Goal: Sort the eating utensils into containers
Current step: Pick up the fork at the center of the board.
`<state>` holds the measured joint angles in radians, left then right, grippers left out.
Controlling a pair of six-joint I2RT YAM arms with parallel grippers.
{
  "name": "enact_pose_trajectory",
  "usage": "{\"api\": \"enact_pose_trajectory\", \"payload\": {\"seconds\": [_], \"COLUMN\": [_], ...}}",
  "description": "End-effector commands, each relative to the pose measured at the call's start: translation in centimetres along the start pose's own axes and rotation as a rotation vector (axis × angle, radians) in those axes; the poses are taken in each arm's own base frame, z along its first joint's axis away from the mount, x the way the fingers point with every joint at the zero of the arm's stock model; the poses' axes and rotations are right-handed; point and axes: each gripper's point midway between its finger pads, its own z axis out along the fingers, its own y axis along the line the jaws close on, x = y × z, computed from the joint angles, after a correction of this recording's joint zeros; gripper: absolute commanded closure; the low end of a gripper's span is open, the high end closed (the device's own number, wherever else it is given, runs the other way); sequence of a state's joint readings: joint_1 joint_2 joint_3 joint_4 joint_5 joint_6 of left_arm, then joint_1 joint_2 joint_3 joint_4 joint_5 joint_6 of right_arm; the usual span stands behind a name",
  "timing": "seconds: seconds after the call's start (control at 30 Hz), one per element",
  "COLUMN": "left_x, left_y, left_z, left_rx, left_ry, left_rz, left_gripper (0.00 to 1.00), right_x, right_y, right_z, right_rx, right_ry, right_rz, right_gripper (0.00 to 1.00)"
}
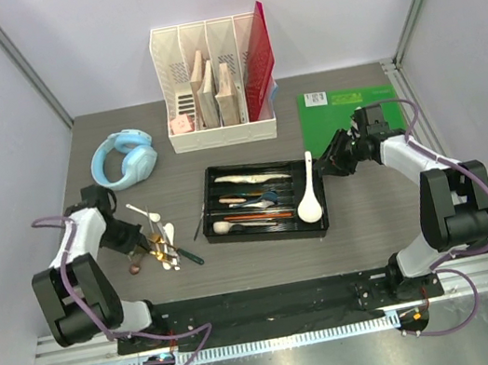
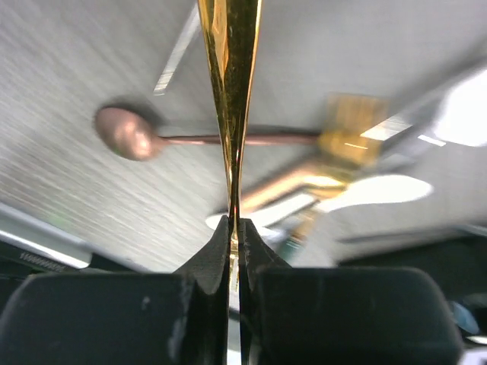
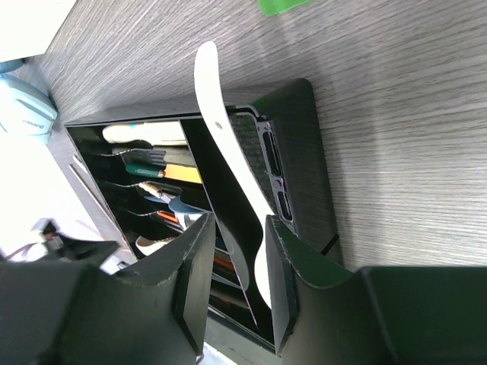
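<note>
My left gripper [image 2: 234, 228] is shut on the thin handle of a gold utensil [image 2: 230, 91], which runs straight up from the fingertips. Below it on the table lie a copper spoon [image 2: 125, 133] and a white spoon [image 2: 380, 190]. From above, the left gripper [image 1: 146, 244] sits at the left edge of the loose utensil pile [image 1: 165, 244]. The black divided tray [image 1: 260, 164] holds several utensils, with a large white soup spoon [image 1: 309, 201] in its right compartment. My right gripper [image 1: 328, 164] hangs open just right of the tray, holding nothing. Its wrist view looks along the white soup spoon [image 3: 217, 114] and the tray wall [image 3: 304, 152].
A white slotted file organizer [image 1: 212, 84] with boards and a red folder stands at the back. Blue headphones [image 1: 124, 158] lie at the back left, close to the left arm. A green mat [image 1: 344, 103] lies at the back right, behind the right arm.
</note>
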<state>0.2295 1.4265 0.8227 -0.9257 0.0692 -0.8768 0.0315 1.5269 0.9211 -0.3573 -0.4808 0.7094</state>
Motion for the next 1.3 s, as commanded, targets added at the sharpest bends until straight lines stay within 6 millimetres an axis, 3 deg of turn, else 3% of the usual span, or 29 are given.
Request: {"api": "enact_pose_trajectory", "payload": {"seconds": [0.0, 0.33, 0.57, 0.73, 1.03, 1.1, 1.27], "left_x": [-2.0, -2.3, -2.0, -1.4, -0.2, 0.0, 2.7], "left_y": [-3.3, -7.7, -10.1, -12.8, -16.1, -17.0, -20.7], "left_z": [-4.3, -8.2, -8.7, -10.8, -10.4, -10.3, -9.4], "left_rx": [0.134, 0.337, 0.447, 0.487, 0.515, 0.505, 0.556], "left_ry": [-0.087, -0.072, -0.087, -0.167, -0.108, -0.097, 0.007], "left_rz": [0.01, -0.085, -0.155, -0.034, 0.068, 0.097, 0.131], "left_gripper": [1.0, 1.0, 1.0, 1.0, 1.0, 1.0, 1.0], "right_x": [-1.5, -1.7, -2.6, -2.9, -5.3, -6.1, -7.2], "right_y": [1.6, 2.3, 2.8, 2.6, 4.0, 2.9, 3.2], "right_z": [-0.4, -0.7, -0.8, -0.6, -1.5, -1.6, -0.6], "right_rx": [-0.034, -0.046, -0.045, -0.037, -0.056, -0.033, -0.052], "right_ry": [-0.051, -0.052, -0.072, -0.078, -0.139, -0.164, -0.172], "right_rz": [-0.025, -0.005, -0.019, -0.004, 0.039, 0.08, 0.157], "right_gripper": [0.62, 0.62, 0.62, 0.62, 0.63, 0.63, 0.62]}}
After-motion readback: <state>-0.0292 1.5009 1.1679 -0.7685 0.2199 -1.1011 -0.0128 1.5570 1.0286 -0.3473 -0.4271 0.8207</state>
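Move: The left hand already grips the gold fork; the black tray's middle lies about 34 cm to its right, 6 cm ahead and 3 cm lower. On the board, the green-handled knife is some 11 cm right and 5 cm back, the thin silver tool about 15 cm right and 4 cm ahead. For the right hand, the tray's middle is about 16 cm left, 6 cm back and 7 cm below. Left hand carries the fork forward some 13 cm, up and right towards the tray; right hand eases forward-up. ##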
